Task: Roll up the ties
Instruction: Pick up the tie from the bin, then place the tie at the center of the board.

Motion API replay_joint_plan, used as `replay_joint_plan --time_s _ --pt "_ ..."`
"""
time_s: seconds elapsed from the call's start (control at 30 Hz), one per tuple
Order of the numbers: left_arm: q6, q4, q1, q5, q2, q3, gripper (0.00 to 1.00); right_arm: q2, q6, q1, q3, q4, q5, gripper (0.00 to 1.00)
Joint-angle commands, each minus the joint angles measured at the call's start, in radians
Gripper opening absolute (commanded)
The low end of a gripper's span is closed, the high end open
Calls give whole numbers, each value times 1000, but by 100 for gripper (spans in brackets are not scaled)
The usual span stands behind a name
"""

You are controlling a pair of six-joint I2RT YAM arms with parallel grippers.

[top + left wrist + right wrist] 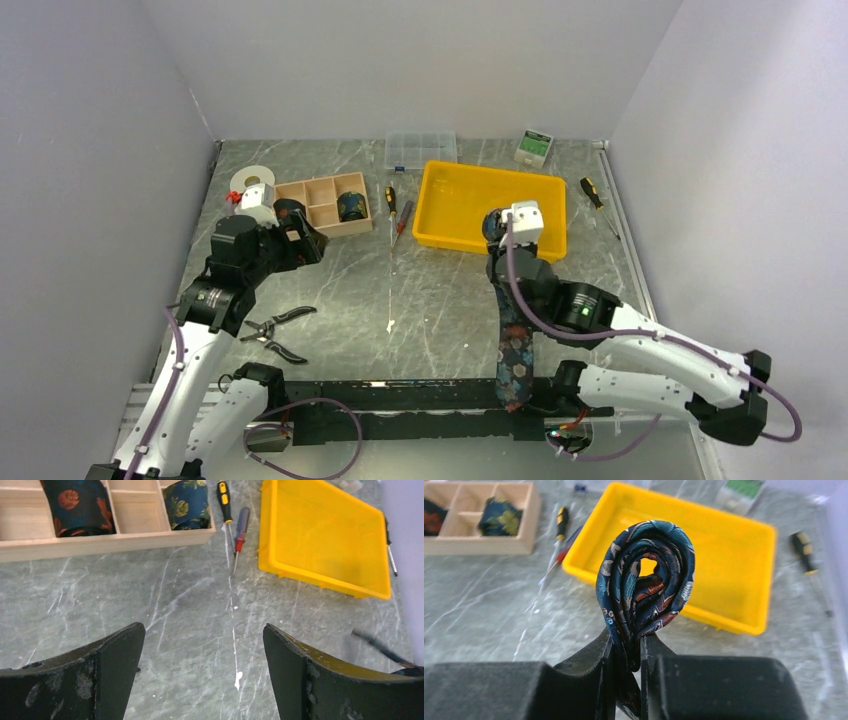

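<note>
A dark floral tie [644, 580] is wound into a loose coil, and my right gripper [628, 642] is shut on the coil's lower edge, holding it up in front of the yellow tray [734, 555]. In the top view the tie's tail [514, 350] hangs from the right gripper [497, 225] down to the table's near edge. Two rolled ties [77, 505] [187, 505] stand in compartments of a wooden box [100, 542]. My left gripper [204, 640] is open and empty above bare table, just in front of that box [322, 190].
Two screwdrivers [391, 200] [402, 222] lie between the box and the yellow tray [470, 190]. Another screwdriver [592, 192] lies right of the tray. Black-handled pliers [275, 330] lie near the left arm. A tape roll [252, 180], a clear organiser [421, 150] and a green box [533, 147] sit at the back.
</note>
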Motion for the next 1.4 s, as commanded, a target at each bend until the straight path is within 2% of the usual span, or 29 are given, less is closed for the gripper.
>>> replay_joint_plan --time_s 0.0,0.03,0.1,0.17,0.27,0.33,0.43,0.5,0.53,0.63,0.7,0.73,0.8,0.83,0.87,0.9,1.03,1.13,1.27,1.37 --pt "16 -32 -1 -57 5 14 94 60 -185 118 157 121 525 0" --pt "16 -31 -1 -57 3 13 94 67 -290 144 157 206 569 0" --pt "10 -31 -1 -63 -3 10 94 73 -594 183 112 484 613 0" --pt "7 -38 -2 -73 -7 12 94 102 -819 195 66 738 622 0" --pt "2 -47 -2 -80 -17 9 94 157 -902 191 64 825 621 0" --pt "-2 -48 -2 -80 -23 7 94 183 -893 187 68 801 603 0" --pt "-8 -51 -2 -118 -31 7 94 271 -776 208 98 649 578 0" --pt "-16 -61 -3 -136 -40 8 94 347 -699 260 100 611 537 0" --pt "-22 -69 -3 -145 -48 8 94 385 -659 283 98 608 493 0" --pt "-55 -118 -3 -212 -87 11 94 526 -413 316 178 386 372 0" --pt "-81 -163 -3 -271 -117 20 94 615 -351 343 217 348 257 0" --pt "-92 -187 -3 -301 -134 24 94 653 -333 358 229 357 200 12" --pt "-114 -225 -3 -363 -174 35 94 732 -267 386 269 322 95 54" --pt "-119 -240 -4 -387 -197 37 94 754 -241 391 289 309 44 69" --pt "-121 -249 -3 -402 -220 40 94 769 -212 395 308 282 4 88" --pt "-122 -267 -4 -419 -235 47 94 771 -191 397 316 272 -30 98" --pt "-121 -309 -3 -446 -227 90 94 696 -129 391 289 254 -114 100" --pt "-94 -267 -3 -356 -225 80 94 590 -36 328 188 240 -199 100" --pt "-51 -151 -3 -31 -196 27 94 418 148 151 -39 255 -418 98" --pt "-88 -15 -4 313 -131 -52 94 322 261 66 -189 237 -484 95"
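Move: The right hand, already pinching the tie clear of the bin, is to take it to open table by the white mark, some 21 cm left, 2 cm back and 25 cm below. The yellow bin's middle lies about 21 cm straight ahead, the red screwdriver 19 cm ahead and 18 cm left, both well below. From the left hand, the mark is roughly 17 cm right, 5 cm back and 23 cm below. Right hand rises 10 cm, swings the tie over 20 cm left and down, releases, returns; left hand backs away. ##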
